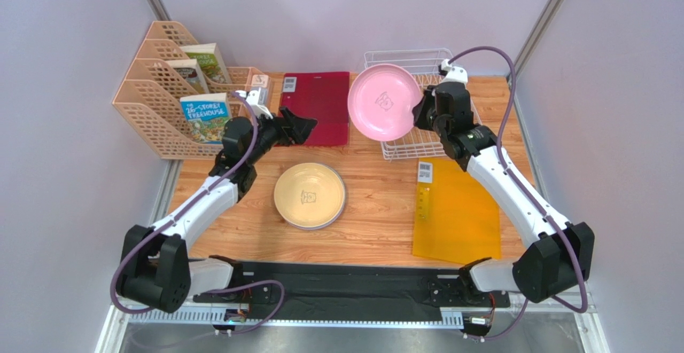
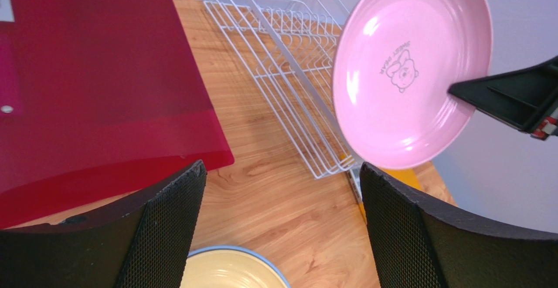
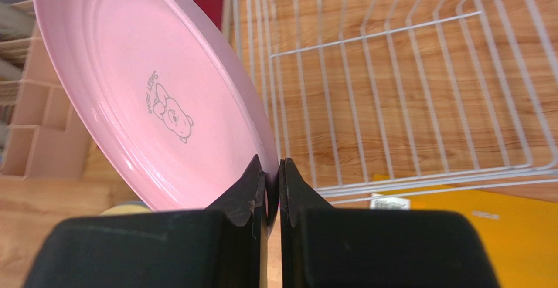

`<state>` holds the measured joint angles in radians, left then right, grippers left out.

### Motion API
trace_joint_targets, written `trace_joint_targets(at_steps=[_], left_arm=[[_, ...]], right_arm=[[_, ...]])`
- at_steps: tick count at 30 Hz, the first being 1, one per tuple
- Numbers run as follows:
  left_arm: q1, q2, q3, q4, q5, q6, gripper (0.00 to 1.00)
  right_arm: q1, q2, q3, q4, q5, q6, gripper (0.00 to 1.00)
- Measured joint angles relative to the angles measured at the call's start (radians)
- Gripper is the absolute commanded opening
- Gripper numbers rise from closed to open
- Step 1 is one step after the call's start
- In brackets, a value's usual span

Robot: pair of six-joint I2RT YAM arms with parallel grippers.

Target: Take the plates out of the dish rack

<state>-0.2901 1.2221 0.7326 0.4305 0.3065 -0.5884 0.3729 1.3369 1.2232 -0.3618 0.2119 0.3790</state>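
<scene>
My right gripper [image 1: 419, 113] [image 3: 272, 170] is shut on the rim of the pink plate [image 1: 384, 102] [image 3: 150, 98], which it holds tilted on edge in the air over the left side of the white wire dish rack [image 1: 405, 53] [image 3: 406, 72]. The left wrist view shows the same pink plate [image 2: 406, 72] beside the rack [image 2: 281, 72]. A cream-yellow plate [image 1: 310, 195] [image 2: 226, 275] lies flat mid-table with a blue rim showing under it. My left gripper [image 1: 301, 125] [image 2: 281, 170] hovers open and holds nothing, between the yellow plate and the red folder.
A red folder [image 1: 321, 105] lies at the back, left of the rack. An orange folder [image 1: 458, 213] lies in front of the rack on the right. Peach lattice file holders [image 1: 152, 117] with books stand at the back left corner.
</scene>
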Motion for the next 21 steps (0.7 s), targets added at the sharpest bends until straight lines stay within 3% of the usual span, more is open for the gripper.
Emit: trace_joint_targets(at_steps=[9, 21], left_arm=[[0.0, 0.134, -0.001, 0.176, 0.038, -0.128, 0.91], [-0.013, 0.202, 0.047, 0.331, 0.074, -0.207, 0.87]], right_arm=[[0.006, -0.028, 0.003, 0.005, -0.244, 0.048, 0.0], [0.027, 0.071, 0.053, -0.009, -0.354, 0.033, 0.0]])
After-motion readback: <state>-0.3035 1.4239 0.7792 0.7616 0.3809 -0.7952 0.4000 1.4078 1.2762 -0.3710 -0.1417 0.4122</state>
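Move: My right hand already holds the pink plate by its rim, the plate's middle some 9 cm to its left and about 1 cm ahead; my open left gripper waits about 27 cm to the right hand's left and 4 cm nearer the base, at the same height. The dish rack lies about 18 cm below, 9 cm ahead and 3 cm to the right. From my left hand, the pink plate is roughly 18 cm right and 5 cm ahead, the yellow plate 24 cm below and 9 cm back. I carry the pink plate about 7 cm left and slightly back with my right hand, towards my left gripper, turning it some 20 degrees counter-clockwise and keeping the pinch on the rim. My left hand comes to meet it with fingers wide open, about 3 cm right and 2–3 cm forward, dipping a little and then rising, while its left side rolls down about 10 degrees. ##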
